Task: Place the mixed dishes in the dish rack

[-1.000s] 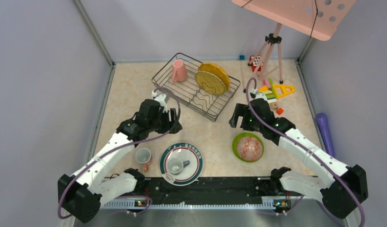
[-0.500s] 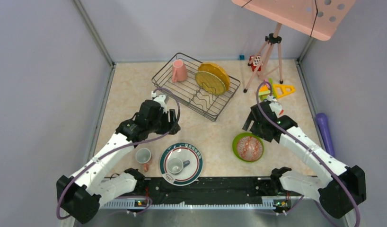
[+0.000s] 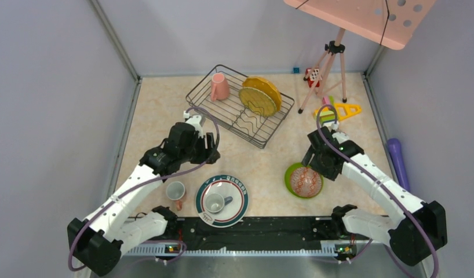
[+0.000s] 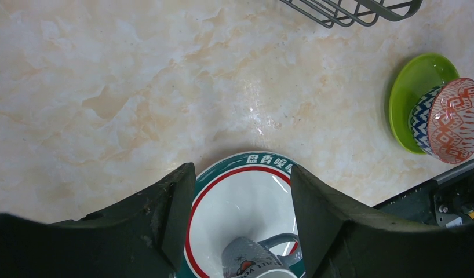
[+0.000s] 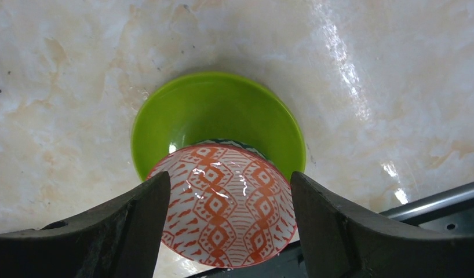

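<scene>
The dish rack (image 3: pixel 240 110) stands at the back and holds a pink mug (image 3: pixel 219 87), a yellow dotted plate (image 3: pixel 257 102) and an olive-yellow plate (image 3: pixel 265 87). My right gripper (image 3: pixel 311 161) is open above the patterned bowl (image 3: pixel 307 180), which rests in the lime green plate (image 3: pixel 291 174). In the right wrist view the open gripper (image 5: pixel 229 179) has a jaw either side of the bowl (image 5: pixel 223 217), without touching it. My left gripper (image 3: pixel 210 152) is open and empty (image 4: pixel 240 171) behind the green-rimmed white plate (image 4: pixel 246 202), which carries a small cup (image 4: pixel 255 260). Another small white cup (image 3: pixel 175 190) stands to its left.
Colourful toy blocks (image 3: pixel 339 110) and a pink tripod (image 3: pixel 327 63) stand at the back right. A purple object (image 3: pixel 397 159) lies along the right wall. Grey walls close in the table on three sides. The rack's near corner (image 4: pixel 350 8) shows in the left wrist view.
My right arm has moved right and toward the near edge, from beside the rack's corner to over the lime green plate and bowl. The left arm has barely shifted.
</scene>
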{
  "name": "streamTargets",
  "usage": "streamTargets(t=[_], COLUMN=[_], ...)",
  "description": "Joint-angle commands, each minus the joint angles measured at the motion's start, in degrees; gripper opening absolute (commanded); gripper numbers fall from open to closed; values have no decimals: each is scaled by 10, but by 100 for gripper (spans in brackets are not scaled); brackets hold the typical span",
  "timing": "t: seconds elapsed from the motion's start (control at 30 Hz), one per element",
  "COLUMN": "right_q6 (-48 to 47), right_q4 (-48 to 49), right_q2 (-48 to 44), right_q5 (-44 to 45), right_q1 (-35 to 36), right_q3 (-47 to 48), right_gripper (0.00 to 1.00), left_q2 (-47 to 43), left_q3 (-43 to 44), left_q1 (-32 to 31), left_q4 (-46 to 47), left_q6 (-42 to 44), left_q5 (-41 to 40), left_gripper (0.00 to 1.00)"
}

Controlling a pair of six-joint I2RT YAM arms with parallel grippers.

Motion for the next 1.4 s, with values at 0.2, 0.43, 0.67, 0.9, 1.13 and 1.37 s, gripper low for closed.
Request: streamTargets(t=[0.2,0.43,0.67,0.9,1.13,1.37], right_q6=[47,55,64,44,-92,-174], right_q4=[-70,-65,-32,-60,66,294], right_q2=[-30,-37,-40,-42,-80,-160], right_q5=[-34,-66,-80,-65,-109,-238], right_q1=[-5,-5,-5,-5,-5,-5], right_q3=[-18,-65,-83,-18,32,-9], right_gripper=[71,70,31,0,0,0], left_q2=[-14,-18,-15,-12,-22,-28], left_q3=[14,10,10,20,27,-5], left_q1=[-2,-2,-2,-2,-2,-2], left_q4=[27,32,31,31,85,202], left_q6=[17,21,21,17,11,-26], left_q5=[-6,-7,-8,-3,106,179], left_gripper=[66,66,66,66,67,70])
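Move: The patterned bowl's middle lies about 6 cm back from the right hand, 4 cm to its left and 6 cm below, on the green plate, whose middle is almost the same. The dish rack's middle is some 25 cm ahead and 32 cm left, the toy blocks about 22 cm ahead and 9 cm right. From the left hand the bowl is roughly 40 cm right and 14 cm back, well below. The right hand draws back about 6 cm while sinking 4 cm, and its open fingers shut on the right-hand rim of the bowl. It then lifts the pinched bowl some 10 cm, forward and left towards the rack, swinging its fingertips forward-up and turning counter-clockwise, while the open, empty left hand rises and shifts right about 4 cm late on. ##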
